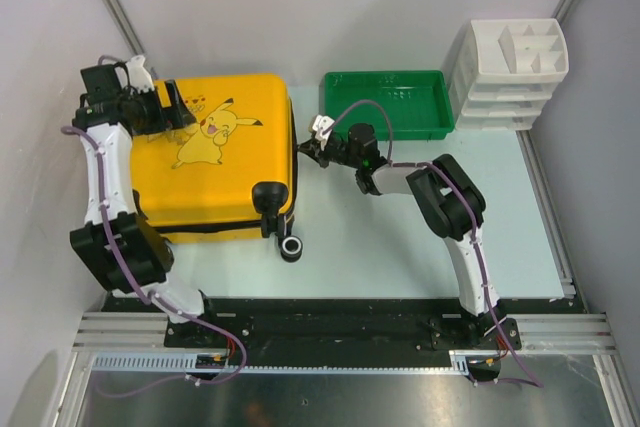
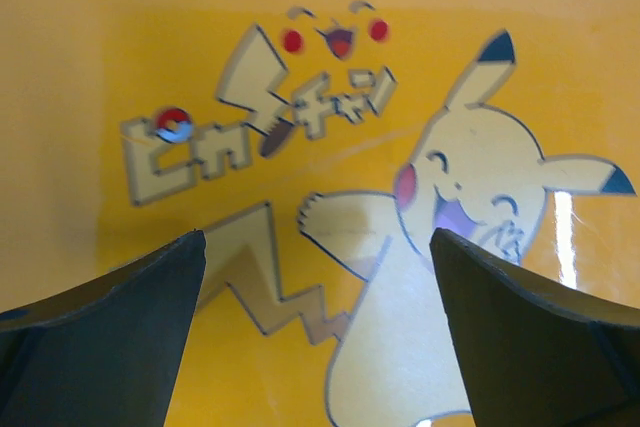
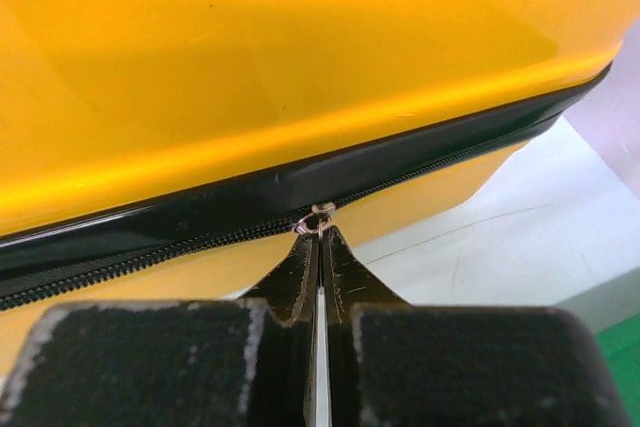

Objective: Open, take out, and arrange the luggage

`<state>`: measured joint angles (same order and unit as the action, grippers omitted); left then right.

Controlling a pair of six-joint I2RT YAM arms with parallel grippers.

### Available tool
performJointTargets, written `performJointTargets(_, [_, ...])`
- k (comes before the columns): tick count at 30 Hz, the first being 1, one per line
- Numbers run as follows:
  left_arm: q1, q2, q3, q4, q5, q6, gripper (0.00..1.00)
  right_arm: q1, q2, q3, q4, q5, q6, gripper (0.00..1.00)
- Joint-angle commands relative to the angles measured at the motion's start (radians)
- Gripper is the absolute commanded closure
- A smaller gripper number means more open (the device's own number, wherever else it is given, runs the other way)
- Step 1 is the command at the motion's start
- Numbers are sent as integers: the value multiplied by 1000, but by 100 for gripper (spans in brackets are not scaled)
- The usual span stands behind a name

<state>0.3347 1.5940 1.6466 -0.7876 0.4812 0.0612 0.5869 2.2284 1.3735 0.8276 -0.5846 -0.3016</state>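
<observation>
The yellow luggage (image 1: 225, 172) with its cartoon print lies flat at the left of the table, lid closed. My left gripper (image 1: 178, 107) hovers over its far left part, open, with the printed lid (image 2: 300, 57) showing between the two dark fingers (image 2: 110, 317) and nothing held. My right gripper (image 1: 312, 152) is at the suitcase's right side. In the right wrist view the right gripper (image 3: 321, 237) is shut on the small metal zipper pull (image 3: 321, 217) of the black zipper band (image 3: 180, 222), under the yellow shell (image 3: 250, 67).
A green tray (image 1: 432, 119) stands behind the right arm, and a stack of white compartmented organizers (image 1: 510, 72) sits at the far right. The suitcase's black handle (image 1: 270, 202) and a wheel (image 1: 291, 247) stick out at its near right corner.
</observation>
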Motion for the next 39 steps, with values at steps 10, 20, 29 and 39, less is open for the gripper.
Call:
performJointTargets(10, [116,274,329,-41,-158,-44,0,-10,-81,21,-47,-116,1,100])
performJointTargets(20, [18,376,243,-42,175,67,1,24,-134,-22,-120,-195,-24,100])
performJointTargets(29, [-203,438,257,-53,145,160,2,93,-251,-197,-140,-219,19,100])
performJointTargets(39, [-178,140,362,-79,-75,224,0,244,-266,-232,-38,-60,171,100])
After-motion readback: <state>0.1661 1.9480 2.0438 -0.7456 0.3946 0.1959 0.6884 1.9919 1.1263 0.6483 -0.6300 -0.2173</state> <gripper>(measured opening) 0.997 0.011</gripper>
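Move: My right hand already pinches the luggage's zip pull, right at its fingertips; the luggage's middle is about 20 cm to the left and 3 cm nearer, its near-right wheels some 26 cm back and 4 cm left, and the green tray about 16 cm ahead and 25 cm right. From my open left hand, the luggage's far-left corner is about 9 cm ahead, 7 cm left and slightly lower; the zip pull is roughly 30 cm right, 3 cm back and 13 cm lower. I swing my open left hand about 10 cm left while going forward, sink 2–3 cm towards the luggage's far-left part, then sweep some 13 cm back to the right and farther forward, seeming to bear on the luggage; at the end I rise again and draw back slightly. My right hand keeps its pinch on the zip pull and comes back about 11 cm, slowly then faster, rolling some 15 degrees. ##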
